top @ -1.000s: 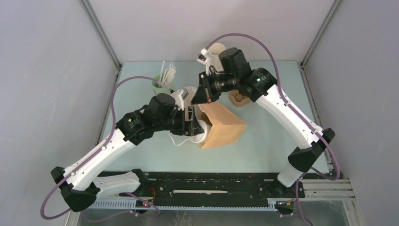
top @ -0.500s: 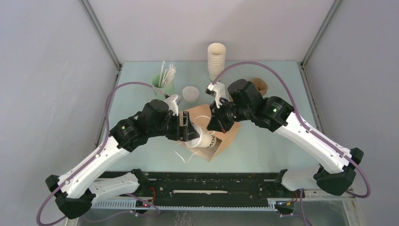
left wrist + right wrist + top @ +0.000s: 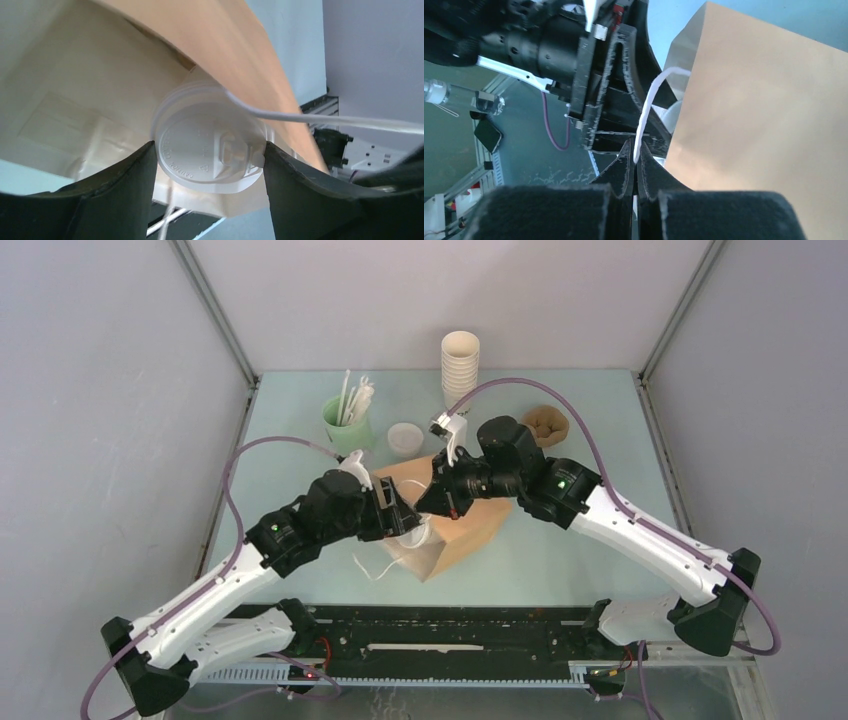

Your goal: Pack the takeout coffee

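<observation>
The takeout coffee (image 3: pixel 210 156) shows its round white lid in the left wrist view. It sits in the mouth of a brown paper bag (image 3: pixel 472 525) that lies on its side. My left gripper (image 3: pixel 405 519) holds the cup, with a dark finger (image 3: pixel 125 185) against each side of the lid. The bag's tan wall (image 3: pixel 100 85) surrounds the cup. My right gripper (image 3: pixel 433 502) is at the top edge of the bag mouth. In its wrist view my right gripper (image 3: pixel 635 156) is shut on the bag's white string handle (image 3: pixel 647 107), beside the bag (image 3: pixel 769 120).
A tall stack of lidless white cups (image 3: pixel 460 365) stands at the back. A mint-green cup with straws (image 3: pixel 347 421) and a small clear cup (image 3: pixel 404 438) are at the back left. A brown ring-shaped item (image 3: pixel 547 425) lies at the back right. A second white handle (image 3: pixel 375 565) trails near the bag.
My right arm has swung from the back near the cup stack down to the bag mouth. My left gripper has carried the cup deeper into the bag, which shifted slightly left.
</observation>
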You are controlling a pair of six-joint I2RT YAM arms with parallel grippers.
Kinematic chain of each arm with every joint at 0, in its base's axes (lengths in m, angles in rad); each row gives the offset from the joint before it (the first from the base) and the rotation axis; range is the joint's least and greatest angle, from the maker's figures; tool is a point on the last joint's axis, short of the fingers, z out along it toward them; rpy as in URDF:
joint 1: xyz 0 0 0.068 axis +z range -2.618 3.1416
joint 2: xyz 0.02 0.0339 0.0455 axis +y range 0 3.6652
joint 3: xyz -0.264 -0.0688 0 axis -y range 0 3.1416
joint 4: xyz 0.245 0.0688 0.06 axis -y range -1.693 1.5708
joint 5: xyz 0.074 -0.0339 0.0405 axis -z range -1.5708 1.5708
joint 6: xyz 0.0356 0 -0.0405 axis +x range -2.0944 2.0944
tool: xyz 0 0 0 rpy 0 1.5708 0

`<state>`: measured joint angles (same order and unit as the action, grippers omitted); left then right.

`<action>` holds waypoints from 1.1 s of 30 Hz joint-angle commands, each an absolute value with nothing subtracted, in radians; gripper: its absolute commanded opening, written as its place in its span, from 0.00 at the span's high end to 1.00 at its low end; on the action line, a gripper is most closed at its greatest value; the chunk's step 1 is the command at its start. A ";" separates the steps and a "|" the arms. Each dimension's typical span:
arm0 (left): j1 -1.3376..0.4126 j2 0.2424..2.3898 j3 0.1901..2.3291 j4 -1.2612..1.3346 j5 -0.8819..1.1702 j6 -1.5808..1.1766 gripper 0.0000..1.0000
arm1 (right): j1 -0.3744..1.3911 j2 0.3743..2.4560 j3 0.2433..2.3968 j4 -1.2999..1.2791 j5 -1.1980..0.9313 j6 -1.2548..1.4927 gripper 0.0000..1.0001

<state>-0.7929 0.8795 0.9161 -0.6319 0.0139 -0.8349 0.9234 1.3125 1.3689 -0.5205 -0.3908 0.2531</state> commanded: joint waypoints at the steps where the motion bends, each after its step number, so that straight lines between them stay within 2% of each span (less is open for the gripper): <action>1: -0.786 0.850 0.858 -0.498 -0.062 -0.959 0.97 | 0.926 1.254 1.326 -0.379 -0.409 0.338 1.00; 16: -0.790 0.890 0.763 -0.478 -0.183 -1.304 1.00 | 0.806 1.169 1.133 -0.199 -0.555 0.469 1.00; 24: -0.852 0.935 0.765 -0.521 -0.282 -1.422 0.99 | 0.754 1.182 1.103 -0.128 -0.613 0.539 1.00; 33: -0.869 0.985 0.755 -0.497 -0.251 -1.588 0.99 | 0.728 1.166 1.065 -0.094 -0.620 0.591 1.00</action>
<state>-0.8619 0.9737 0.7624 -0.5194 -0.2356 -1.4708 0.7433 1.1995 1.0767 -0.1558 -0.6083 0.5495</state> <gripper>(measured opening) 0.754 0.014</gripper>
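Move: My left hand holds the lidded cup by its lid rim at the mouth of the tilted paper bag; the mouth's middle is about 3 cm below and 1 cm ahead and right of it. The brown carrier in the bag's bottom lies roughly 10 cm ahead, 9 cm right and 14 cm down. The lid stack stands some 22 cm ahead, 2 cm left. From my right hand, which pinches the white handle, the carrier is 10 cm ahead, 7 cm right and 21 cm below. I lower the cup with my left hand about 6 cm deeper into the bag towards the carrier, easing some 2.5 cm forward on the way, while rolling the wrist about 30 degrees counter-clockwise and keeping the lid pinched. My right hand keeps its shut grip on the handle, shifting about 2 cm right and 2 cm forward as its fingers tip up towards level. ##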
